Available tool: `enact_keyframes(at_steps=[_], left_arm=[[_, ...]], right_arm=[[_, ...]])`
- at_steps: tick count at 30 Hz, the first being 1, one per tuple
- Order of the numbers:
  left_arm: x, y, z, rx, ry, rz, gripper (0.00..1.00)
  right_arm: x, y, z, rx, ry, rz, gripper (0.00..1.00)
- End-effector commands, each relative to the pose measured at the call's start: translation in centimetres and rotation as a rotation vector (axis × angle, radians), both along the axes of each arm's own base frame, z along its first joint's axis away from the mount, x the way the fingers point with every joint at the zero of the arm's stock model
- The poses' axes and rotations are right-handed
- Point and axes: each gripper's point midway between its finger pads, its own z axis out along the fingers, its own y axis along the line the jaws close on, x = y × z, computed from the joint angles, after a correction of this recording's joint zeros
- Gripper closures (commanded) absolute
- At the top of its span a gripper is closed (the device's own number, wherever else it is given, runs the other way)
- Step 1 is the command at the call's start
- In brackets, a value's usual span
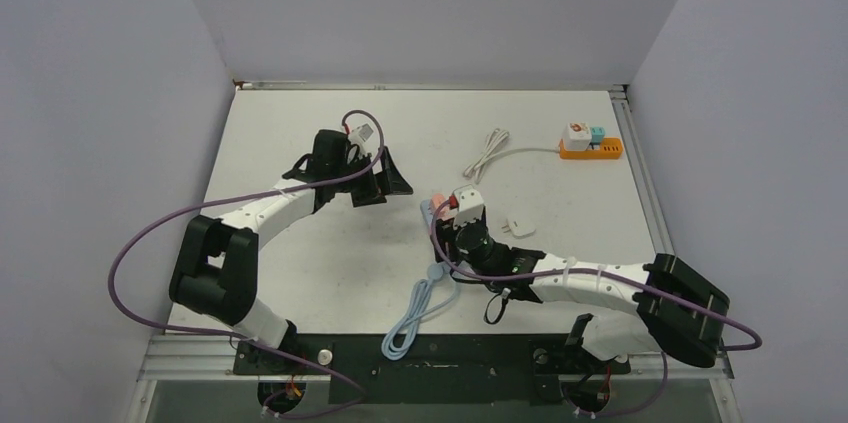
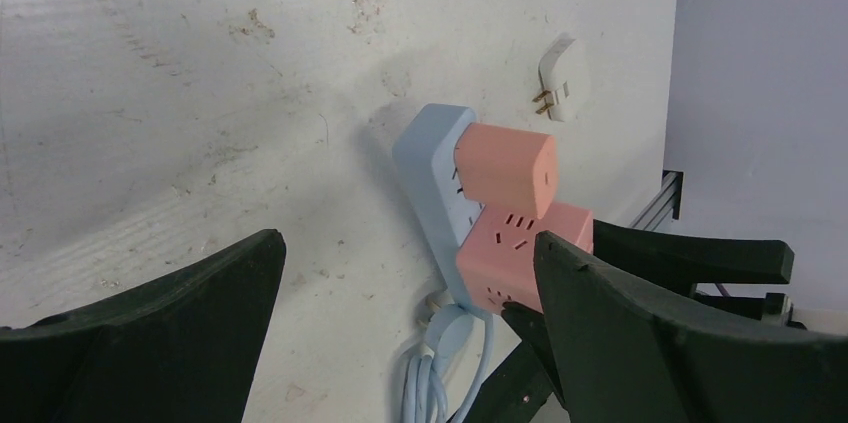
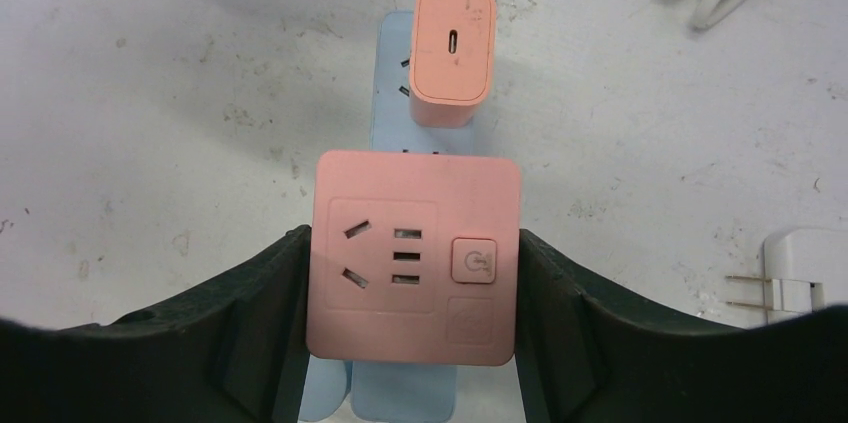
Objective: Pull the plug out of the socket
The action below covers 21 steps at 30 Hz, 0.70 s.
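Note:
A light-blue power strip, the socket [image 3: 390, 103], lies flat mid-table [image 1: 429, 213]. Two pink pieces are plugged into it: a square cube plug [image 3: 415, 253] with its own outlets and a button, and beyond it a smaller pink charger [image 3: 454, 51]. My right gripper [image 3: 413, 268] is shut on the cube plug, one black finger pressed against each side. My left gripper [image 2: 407, 243] hangs open over bare table to the left of the strip, holding nothing. From the left wrist the cube plug [image 2: 520, 253] sits beside that gripper's right finger.
A loose white plug [image 1: 520, 228] lies just right of the strip. An orange power strip [image 1: 590, 149] with white and blue plugs sits far right, its white cable [image 1: 488, 155] bundled beside it. The blue strip's coiled cord [image 1: 415, 315] trails to the near edge.

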Motion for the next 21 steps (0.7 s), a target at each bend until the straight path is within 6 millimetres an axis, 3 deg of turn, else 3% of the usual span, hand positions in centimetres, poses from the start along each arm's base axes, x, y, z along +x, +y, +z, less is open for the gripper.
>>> enact_keyframes(at_steps=[1,8,16,21], left_arm=[[0.6,-1.3,1.3,-0.103,-0.028,-0.027,0.09],[0.5,-2.2,0.9,-0.154,-0.01,-0.05,0.26],[0.0,-3.3,0.0,-0.187,0.037,-0.081,0.36],[-0.5,-4.1,-0.2,-0.206,0.047,-0.108,0.37]], right_arm=[[1.4,1.6,6.4,0.219,-0.178,0.023,0.95],[1.2,1.0,7.4,0.314,-0.223,0.031,0.95],[1.0,0.4,8.0,0.362,-0.245,0.056,0.95],[1.1,0.4,7.9,0.375,-0.234,0.066,0.95]])
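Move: The far end of the blue socket is about 8 cm to the right of my left hand, 3 cm back and 6 cm below. The small pink charger sits on it, some 10 cm right and 4 cm back; the pink cube plug is about 13 cm right and 10 cm back. My right hand already grips that cube, with the socket's far end about 6 cm ahead, 4 cm left and slightly lower, and the loose white plug some 14 cm to its right on the table. My right hand keeps its grip on the pink cube plug and raises it about 3 cm, tipping its fingers upward by some 15 degrees so the socket's far end comes up to meet my other hand. Meanwhile my left hand slides about 3 cm right and a little down towards that end, levelling slightly, its wide-open fingers narrowing to roughly two-thirds; no touch is visible yet. ##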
